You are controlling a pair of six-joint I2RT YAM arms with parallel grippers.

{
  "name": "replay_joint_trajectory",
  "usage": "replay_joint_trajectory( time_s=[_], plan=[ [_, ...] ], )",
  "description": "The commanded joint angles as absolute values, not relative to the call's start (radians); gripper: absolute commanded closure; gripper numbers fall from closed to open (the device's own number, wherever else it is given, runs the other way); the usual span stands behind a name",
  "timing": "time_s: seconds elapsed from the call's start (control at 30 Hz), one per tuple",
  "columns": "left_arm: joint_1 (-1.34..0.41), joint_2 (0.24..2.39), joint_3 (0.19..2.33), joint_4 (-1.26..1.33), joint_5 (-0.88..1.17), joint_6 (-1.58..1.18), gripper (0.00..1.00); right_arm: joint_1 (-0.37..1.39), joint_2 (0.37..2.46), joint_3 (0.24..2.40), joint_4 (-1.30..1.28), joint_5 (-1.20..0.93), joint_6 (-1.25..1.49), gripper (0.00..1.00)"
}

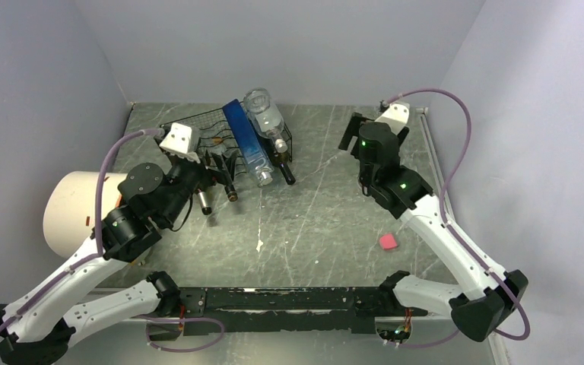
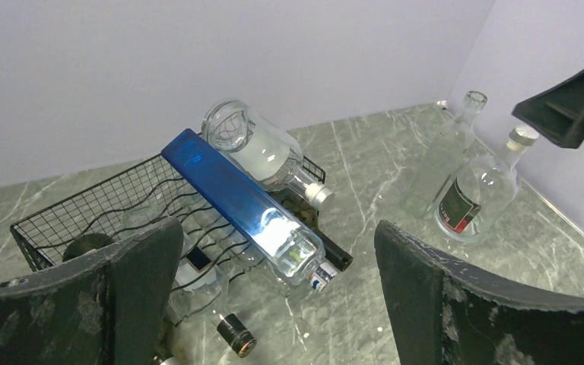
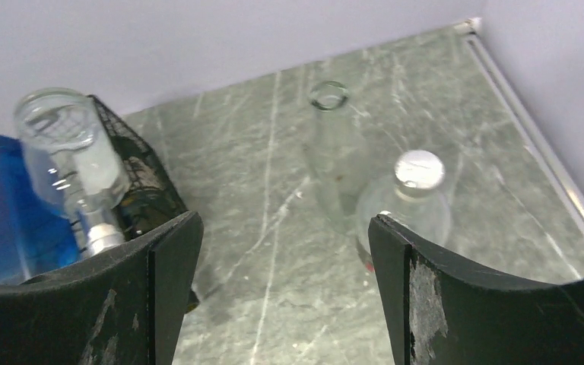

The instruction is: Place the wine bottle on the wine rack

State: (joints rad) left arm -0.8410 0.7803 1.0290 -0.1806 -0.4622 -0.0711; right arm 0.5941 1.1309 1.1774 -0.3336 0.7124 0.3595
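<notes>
The black wire wine rack [image 1: 198,125] [image 2: 84,201] [image 3: 148,171] sits at the back left of the table. Across it lie a blue square bottle [image 1: 245,143] [image 2: 232,194], a clear round bottle [image 1: 265,115] [image 2: 262,152] and a dark bottle [image 1: 283,169], with more bottles lower in the rack [image 2: 198,285]. Two clear wine bottles stand upright at the back right: a slim uncapped one [image 3: 333,144] [image 2: 442,160] and a round capped one with a dark label [image 3: 414,199] [image 2: 477,192]. My right gripper [image 1: 365,128] [image 3: 285,220] hovers open just before them. My left gripper [image 1: 224,163] [image 2: 277,228] is open and holds nothing by the rack's near side.
A white cylinder [image 1: 72,213] lies at the table's left edge beside my left arm. A small pink block [image 1: 388,242] rests on the table near my right forearm. Grey walls close in the back and sides, and a raised rail [image 3: 536,156] runs along the right edge.
</notes>
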Motion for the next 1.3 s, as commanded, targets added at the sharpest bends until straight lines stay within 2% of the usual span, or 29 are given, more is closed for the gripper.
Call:
replay_joint_trajectory(
  time_s=[0.0,0.23,0.57,0.93,1.27],
  plan=[
    [-0.839,0.804,1.021,-0.158,-0.430,-0.084,0.01,0.551,1.110,1.185,-0.504,0.852,0.440,0.16],
    [-0.839,0.809,1.020,-0.157,-0.404,-0.097,0.01,0.439,1.155,1.224,-0.439,0.735,0.355,0.16],
    [-0.840,0.800,1.005,-0.157,-0.391,-0.106,0.01,0.321,1.439,1.402,-0.372,0.584,0.245,0.16],
    [-0.839,0.844,1.005,-0.142,-0.402,-0.098,0.01,0.286,1.532,1.414,-0.332,0.487,0.204,0.39],
    [-0.839,0.850,0.998,-0.120,-0.414,-0.091,0.01,0.242,1.560,1.366,-0.241,0.375,0.193,0.45]
  ],
)
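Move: The next one to fetch, the uncapped clear bottle, stands about 12 cm ahead of the right hand and 5 cm to its right, its middle some 20 cm lower. The white-capped bottle is roughly 8 cm nearer the base and 3 cm farther right than that one; the big clear bottle on the rack lies about 26 cm left and 9 cm ahead of the right hand. From the left hand the uncapped bottle is some 38 cm right and 22 cm ahead. Swinging right about 6 cm first, the open right hand then reaches some 12 cm forward while sinking about 7 cm and tipping its fingers down some 15 degrees, bringing them either side of the uncapped bottle's neck. They narrow by about a third but stay apart, and a firm hold can't be seen. The empty left hand settles slightly down and right. ##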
